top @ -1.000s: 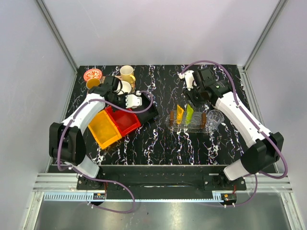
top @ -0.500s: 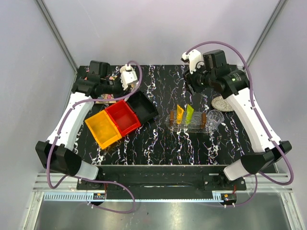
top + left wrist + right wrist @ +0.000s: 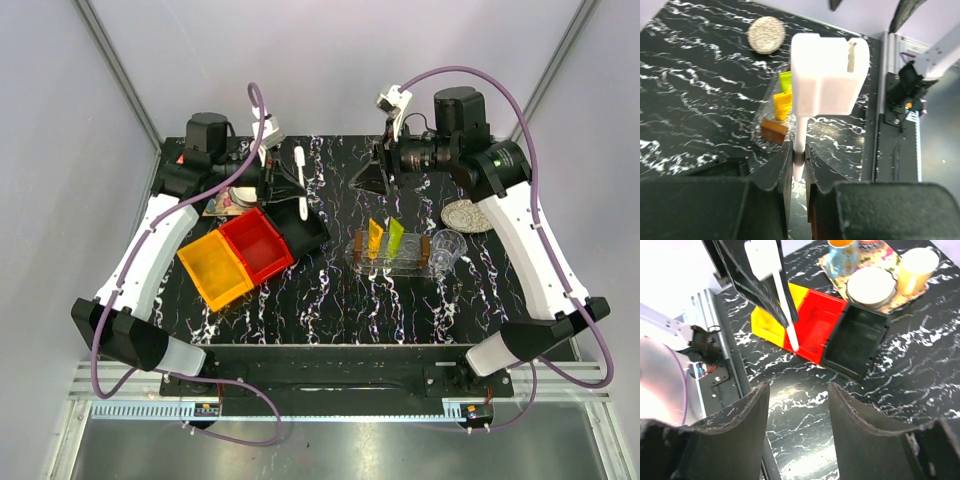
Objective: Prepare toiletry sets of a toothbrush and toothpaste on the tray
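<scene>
My left gripper (image 3: 292, 183) is shut on the lower shaft of the white toothbrush (image 3: 301, 186) and holds it upright in the air above the black bin (image 3: 303, 226). In the left wrist view the gripper (image 3: 798, 152) pinches the stick below the toothbrush's wide white head (image 3: 827, 75). The orange tube (image 3: 375, 238) and the green tube (image 3: 396, 234) stand in the clear rack on the clear tray (image 3: 385, 272). My right gripper (image 3: 372, 178) is open and empty, raised behind the rack. The right wrist view (image 3: 797, 400) faces the toothbrush (image 3: 783, 297).
Yellow (image 3: 215, 268), red (image 3: 258, 245) and black bins lie at the left. A floral tray with cups (image 3: 875, 270) is behind them. A clear cup (image 3: 447, 250) stands right of the rack. A round, speckled cream disc (image 3: 466, 214) lies at the far right.
The left arm has risen from the bins and swung right with the toothbrush upright in its gripper. The right arm has risen and turned its gripper leftward.
</scene>
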`<state>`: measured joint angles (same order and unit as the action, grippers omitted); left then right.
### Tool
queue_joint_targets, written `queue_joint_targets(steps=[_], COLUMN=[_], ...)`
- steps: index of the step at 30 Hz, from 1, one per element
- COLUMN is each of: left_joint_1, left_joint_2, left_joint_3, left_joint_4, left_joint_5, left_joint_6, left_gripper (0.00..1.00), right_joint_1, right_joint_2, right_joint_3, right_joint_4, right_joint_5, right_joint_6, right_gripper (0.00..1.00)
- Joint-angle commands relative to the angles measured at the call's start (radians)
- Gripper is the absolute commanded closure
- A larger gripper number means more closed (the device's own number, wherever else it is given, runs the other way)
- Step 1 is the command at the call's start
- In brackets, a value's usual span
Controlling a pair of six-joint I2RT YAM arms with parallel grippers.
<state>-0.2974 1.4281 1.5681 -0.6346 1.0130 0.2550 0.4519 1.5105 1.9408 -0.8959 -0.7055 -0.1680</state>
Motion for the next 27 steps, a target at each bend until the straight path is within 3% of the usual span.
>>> queue_joint_targets(steps=[1,9,27], left_joint_1=[-0.068,-0.134,-0.215], left_joint_2=[-0.018,0.008,0.043], left_joint_3=[-0.003,-0.019,-0.006], left_joint_4=[0.102,0.205,0.271], left_joint_5=[0.079,0.085,0.049], left_joint_6=[-0.112,-0.200,-0.214], left_gripper=[1.00,1.00,1.00], right_joint_1=[0.008,0.014,0.048], right_joint_2=[0.025,0.014,0.007], right_joint_3=[0.061,0.012,-0.075], right_joint_4=[0.084,0.184,0.232], right_joint_5=[-0.167,-0.187,-0.180], right_joint_6=[0.071,0.122,0.122], right_gripper=[0.43,0.43,0.48])
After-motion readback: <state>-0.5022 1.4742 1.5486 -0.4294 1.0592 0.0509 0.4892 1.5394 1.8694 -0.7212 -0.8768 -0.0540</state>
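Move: The left hand holds the white toothbrush, with the right hand's open fingers about 13 cm to its right, 1 cm ahead and 4 cm higher. The black box lies some 23 cm below it, 4 cm ahead, level sideways. From the right hand the toothbrush is about 12 cm left, 1 cm back, 3 cm lower; the yellow tube stands 7 cm right, 3 ahead, and the green tube 12 right, 3 ahead, both 22 cm below. Still pinching the toothbrush, left carries it about 7 cm right and 4 back; right's open fingers approach leftward. ##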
